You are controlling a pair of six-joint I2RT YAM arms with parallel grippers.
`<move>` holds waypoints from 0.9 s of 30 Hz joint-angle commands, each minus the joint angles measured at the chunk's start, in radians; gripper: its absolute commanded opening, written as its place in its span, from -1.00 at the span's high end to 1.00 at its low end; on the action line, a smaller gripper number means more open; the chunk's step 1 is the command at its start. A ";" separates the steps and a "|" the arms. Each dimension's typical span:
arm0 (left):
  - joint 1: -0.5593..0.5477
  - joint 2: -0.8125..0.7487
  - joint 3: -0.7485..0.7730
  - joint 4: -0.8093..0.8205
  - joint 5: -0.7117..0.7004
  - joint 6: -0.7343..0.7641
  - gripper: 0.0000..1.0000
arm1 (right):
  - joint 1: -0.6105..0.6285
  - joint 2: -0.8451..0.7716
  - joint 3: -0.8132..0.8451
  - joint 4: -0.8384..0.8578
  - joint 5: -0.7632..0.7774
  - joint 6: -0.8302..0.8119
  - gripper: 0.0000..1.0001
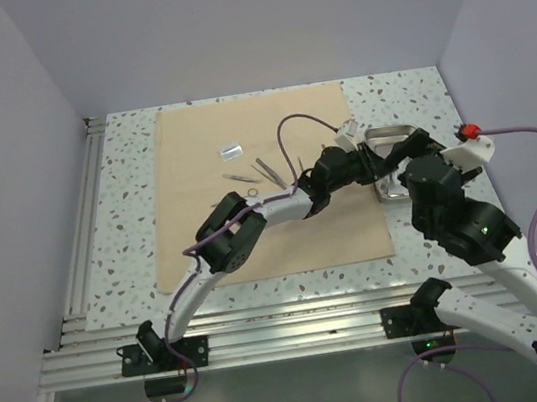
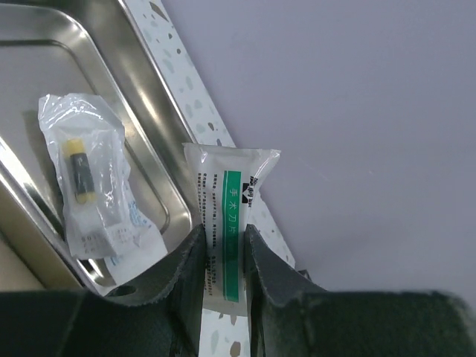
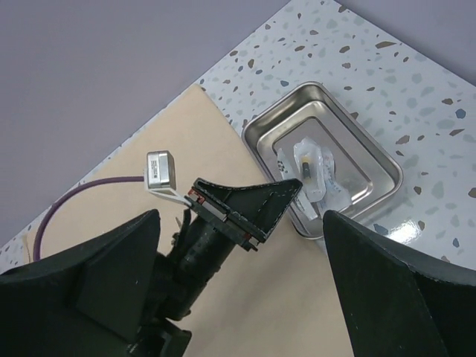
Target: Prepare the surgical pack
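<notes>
My left gripper (image 2: 225,245) is shut on a white packet with a green stripe (image 2: 227,216), held on edge just past the rim of the steel tray (image 2: 152,123). Two clear packets lie inside that tray. From above, the left gripper (image 1: 368,159) reaches over the right edge of the tan cloth (image 1: 252,224) to the tray (image 1: 389,129). My right gripper (image 3: 240,216) hangs open above the left gripper's fingers (image 3: 245,204), near the tray (image 3: 362,132) and its clear packets (image 3: 316,175). Nothing lies between its jaws.
On the cloth's upper middle lie a small packet (image 1: 231,150), slim metal instruments (image 1: 266,168) and scissors (image 1: 250,194). The left arm's purple cable (image 1: 288,127) loops over the cloth. Walls close the table on three sides; an aluminium rail (image 1: 84,249) runs along its left.
</notes>
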 commanded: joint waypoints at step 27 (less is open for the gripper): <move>0.271 -0.499 -0.281 -0.453 -0.190 0.446 -0.78 | -0.005 -0.006 -0.045 0.187 -0.172 -0.241 -0.93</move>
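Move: The left hand holds the green-striped blade pack at the tray's left rim. The tray's middle lies some 8 cm ahead, 7 cm to the right and roughly 7 cm below. In the tray, the syringe pack is about 8 cm ahead and 4 cm right of the hand; out on the paper, the curved tweezers lie 12 cm ahead and 10 cm to the left. From the idle right hand, the tray is about 19 cm ahead, 1 cm right and 25 cm below. The left fingers open wide and let go of the blade pack over the near left part of the tray as the hand eases about 2 cm forward and 2 cm down. Emptied, the hand then leaves the tray, climbing and swinging left over the paper with a late push forward, ending some 15 cm left and 10 cm higher than it began, while the wrist tips up and turns about 15 degrees counter-clockwise. ##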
